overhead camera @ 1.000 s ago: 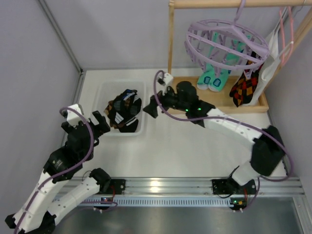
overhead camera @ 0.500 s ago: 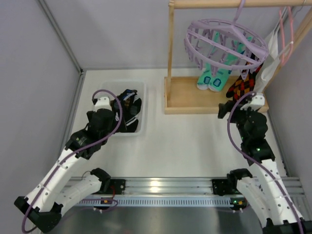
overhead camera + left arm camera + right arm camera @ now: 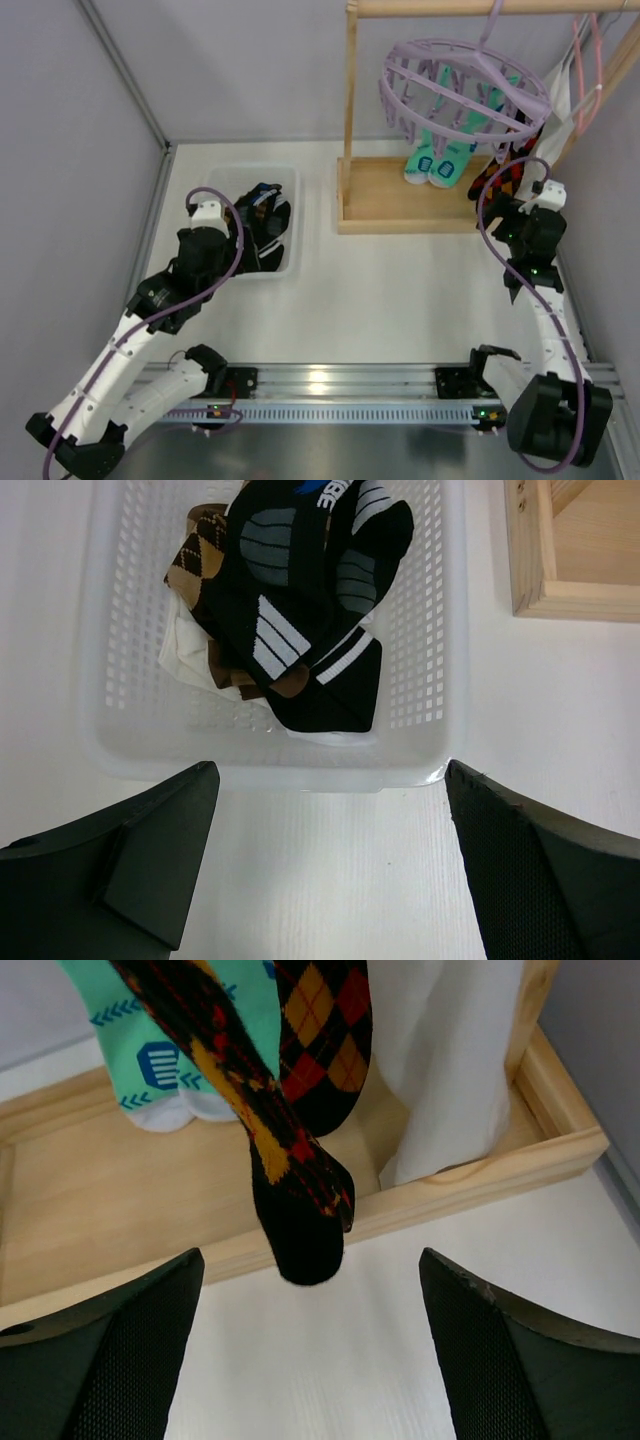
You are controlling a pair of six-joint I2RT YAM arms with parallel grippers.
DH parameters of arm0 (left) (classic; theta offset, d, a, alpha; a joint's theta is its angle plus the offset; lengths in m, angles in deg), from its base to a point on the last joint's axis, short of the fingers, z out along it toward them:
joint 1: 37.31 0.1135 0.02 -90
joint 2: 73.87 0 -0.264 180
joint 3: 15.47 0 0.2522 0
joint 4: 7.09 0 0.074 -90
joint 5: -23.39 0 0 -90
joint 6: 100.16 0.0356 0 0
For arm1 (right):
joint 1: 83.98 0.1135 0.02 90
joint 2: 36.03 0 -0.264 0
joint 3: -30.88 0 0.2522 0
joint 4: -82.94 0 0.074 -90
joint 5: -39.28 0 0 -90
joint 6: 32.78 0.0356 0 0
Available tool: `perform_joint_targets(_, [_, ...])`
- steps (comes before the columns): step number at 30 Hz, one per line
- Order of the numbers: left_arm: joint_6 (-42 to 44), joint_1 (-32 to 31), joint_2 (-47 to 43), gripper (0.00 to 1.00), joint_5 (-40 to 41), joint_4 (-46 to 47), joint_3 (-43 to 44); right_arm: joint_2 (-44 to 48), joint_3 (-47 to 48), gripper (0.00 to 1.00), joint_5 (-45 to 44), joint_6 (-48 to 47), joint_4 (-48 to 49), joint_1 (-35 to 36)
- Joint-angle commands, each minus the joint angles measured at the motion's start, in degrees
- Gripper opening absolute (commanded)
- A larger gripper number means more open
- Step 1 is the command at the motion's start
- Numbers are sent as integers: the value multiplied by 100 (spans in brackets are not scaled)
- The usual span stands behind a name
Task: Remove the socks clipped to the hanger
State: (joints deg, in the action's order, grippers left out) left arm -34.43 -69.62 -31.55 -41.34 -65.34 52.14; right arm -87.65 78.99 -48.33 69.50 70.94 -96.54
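Note:
The lavender ring hanger (image 3: 465,85) hangs from the wooden rod. Clipped to it are two teal socks (image 3: 438,160) and two orange-red-black argyle socks (image 3: 498,178). My right gripper (image 3: 503,208) sits just below and in front of the argyle pair. In the right wrist view it (image 3: 310,1260) is open, and the nearer argyle sock's black toe (image 3: 295,1220) hangs just ahead of the gap, untouched. The teal socks (image 3: 170,1060) hang behind. My left gripper (image 3: 222,240) (image 3: 328,770) is open and holds nothing, at the near rim of the white basket (image 3: 260,770). A black striped sock (image 3: 310,600) and a brown one (image 3: 205,550) lie in that basket.
The wooden rack's base tray (image 3: 400,210) and upright (image 3: 350,90) stand under the hanger. A white cloth (image 3: 450,1060) and a pink wire hanger (image 3: 590,60) hang at the far right by the wall. The basket (image 3: 215,190) sits at the left.
The right arm swung from beside the basket across to the right, up under the argyle socks. The left arm came down to the basket's near edge, then held still.

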Motion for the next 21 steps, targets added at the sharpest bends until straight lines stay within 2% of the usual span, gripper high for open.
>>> perform_joint_targets(1, [89, 32, -93, 98, -198, 300, -58, -559, 98, 84, 448, -322, 1176, -80])
perform_joint_targets(6, [116, 24, -172, 98, -243, 336, -76, -1166, 212, 75, 447, -708, 1835, 95])
perform_joint_targets(7, [116, 24, -181, 98, -234, 327, -67, -1228, 221, 70, 298, -770, 1906, 148])
perform_joint_targets(9, [124, 24, -181, 98, -243, 336, -67, -1377, 134, 66, 236, -840, 2134, 254])
perform_joint_targets(11, [133, 32, -190, 98, -260, 327, -85, -1465, -50, 56, 122, -858, 2547, 262])
perform_joint_targets(12, [142, 32, -198, 98, -260, 327, -85, -1483, -103, 49, 69, -858, 2644, 280])
perform_joint_targets(13, [142, 32, -207, 98, -269, 327, -85, -1509, -191, 29, 25, -858, 2819, 289])
perform_joint_targets(16, [168, 24, -216, 98, -304, 336, -50, -1466, -367, 3, -159, -788, 3049, 420])
perform_joint_targets(19, [264, 32, -155, 98, -523, 362, 99, -1211, -577, 0, -745, -823, 3120, 876])
perform_joint_targets(21, [265, 24, -41, 98, -804, 353, 283, -878, -753, 0, -1187, -745, 3172, 1560])
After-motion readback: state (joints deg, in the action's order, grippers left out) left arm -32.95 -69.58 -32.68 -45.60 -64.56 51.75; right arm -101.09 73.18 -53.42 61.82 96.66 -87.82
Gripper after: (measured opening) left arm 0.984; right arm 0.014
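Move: The lower end of the nearer black, red and yellow argyle sock hangs about 6 cm ahead of the right hand, 1 cm to the left and roughly level with it. The other argyle sock hangs some 12 cm ahead, 1 cm right; the teal socks about 14 cm ahead and 9 cm left, the white cloth 11 cm ahead and 6 cm right. From the left hand, the nearer argyle sock's end is around 14 cm ahead and 48 cm right. Forward about 5 cm and down 2 to 3 cm, the right hand slides its open fingers around the hanging end of the nearer argyle sock, rolling roughly 10 degrees so that its left side dips. The fingers shut fully and pinch the fabric, then the hand swings about 2 cm left with the sock in its grip. ##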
